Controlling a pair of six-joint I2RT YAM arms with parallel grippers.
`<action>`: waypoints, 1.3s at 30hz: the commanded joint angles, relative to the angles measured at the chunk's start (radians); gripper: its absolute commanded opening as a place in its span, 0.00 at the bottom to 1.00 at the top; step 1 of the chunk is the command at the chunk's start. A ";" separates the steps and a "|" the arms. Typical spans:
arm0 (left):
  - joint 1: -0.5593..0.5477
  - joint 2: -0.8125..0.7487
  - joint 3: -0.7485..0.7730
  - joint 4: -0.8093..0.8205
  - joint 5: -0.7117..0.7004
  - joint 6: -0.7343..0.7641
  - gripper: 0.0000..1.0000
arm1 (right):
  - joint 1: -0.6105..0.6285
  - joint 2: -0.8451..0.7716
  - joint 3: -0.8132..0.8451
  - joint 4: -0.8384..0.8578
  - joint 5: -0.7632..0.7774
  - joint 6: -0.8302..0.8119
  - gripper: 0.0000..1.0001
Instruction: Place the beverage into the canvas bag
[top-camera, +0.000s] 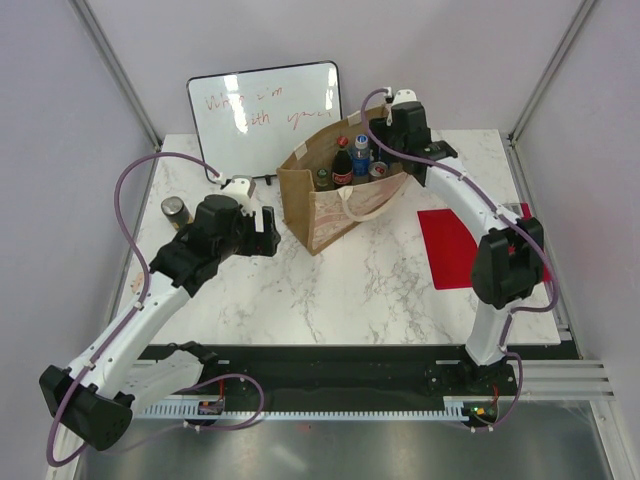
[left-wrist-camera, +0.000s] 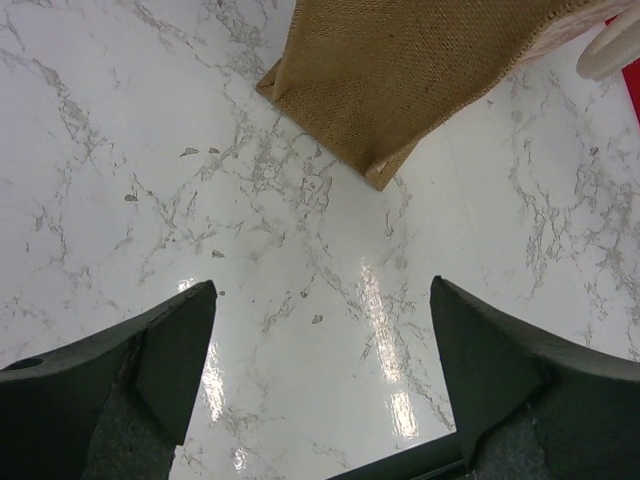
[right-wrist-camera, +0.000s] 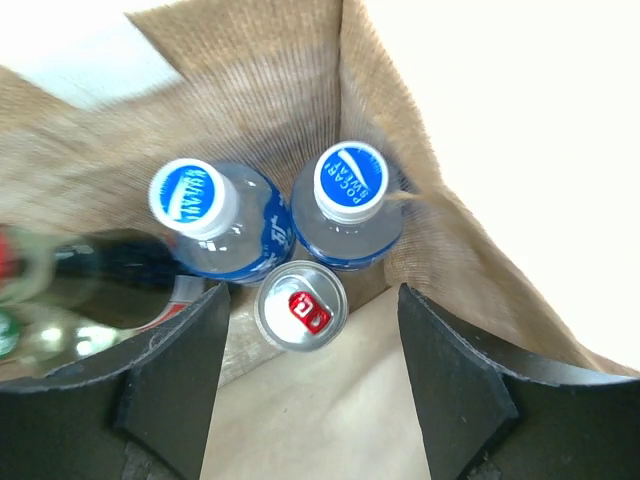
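Note:
The tan canvas bag (top-camera: 335, 205) stands upright at mid-table with white handles. Inside it are a cola bottle (top-camera: 342, 165), a blue-capped bottle (top-camera: 361, 152) and a can (top-camera: 378, 169). My right gripper (top-camera: 385, 140) hovers open and empty over the bag's right end. In the right wrist view, my right gripper (right-wrist-camera: 310, 295) is above a silver can with a red tab (right-wrist-camera: 300, 305), beside two blue-capped bottles (right-wrist-camera: 350, 200) and a dark bottle (right-wrist-camera: 110, 265). A metal can (top-camera: 176, 212) stands on the table at the left. My left gripper (top-camera: 268, 230) is open and empty, left of the bag; in the left wrist view, my left gripper (left-wrist-camera: 322, 290) is over bare marble near the bag's corner (left-wrist-camera: 400, 90).
A whiteboard with red writing (top-camera: 265, 115) leans behind the bag. A red mat (top-camera: 455, 248) lies flat on the right side of the marble table (top-camera: 330, 290). Grey walls close in the table at the left, back and right.

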 joint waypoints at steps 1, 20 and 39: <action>-0.001 -0.028 -0.002 0.034 -0.039 0.032 0.94 | -0.010 -0.128 0.059 -0.047 -0.058 0.047 0.76; 0.079 0.051 0.109 -0.053 -0.122 -0.156 0.94 | 0.111 -0.675 -0.370 -0.018 -0.226 0.163 0.98; 0.614 0.356 0.243 -0.093 -0.132 -0.210 1.00 | 0.246 -0.990 -0.707 0.126 -0.264 0.106 0.98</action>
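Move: The dark can to fetch stands about 25 cm left of the left gripper, 13 cm ahead and 12 cm below; the pink block is some 30 cm left, about 2 cm back. From the right gripper that dark can lies roughly 52 cm left and 11 cm back. Right under the right fingers, about 11 cm down in the canvas bag, stands the silver can, with two blue-capped bottles some 6 cm ahead, one 2 cm right, the other 5 cm left. Lift the empty right gripper about 15 cm off the silver can and out of the bag, opening it the rest of the way and drawing it back some 25 cm over the bag's near side, then sink a little. After a brief near-standstill, swing the open left gripper about 18 cm left and 7 cm forward towards the dark can, turning it counter-clockwise some 40 degrees, and begin lowering it at the end. ##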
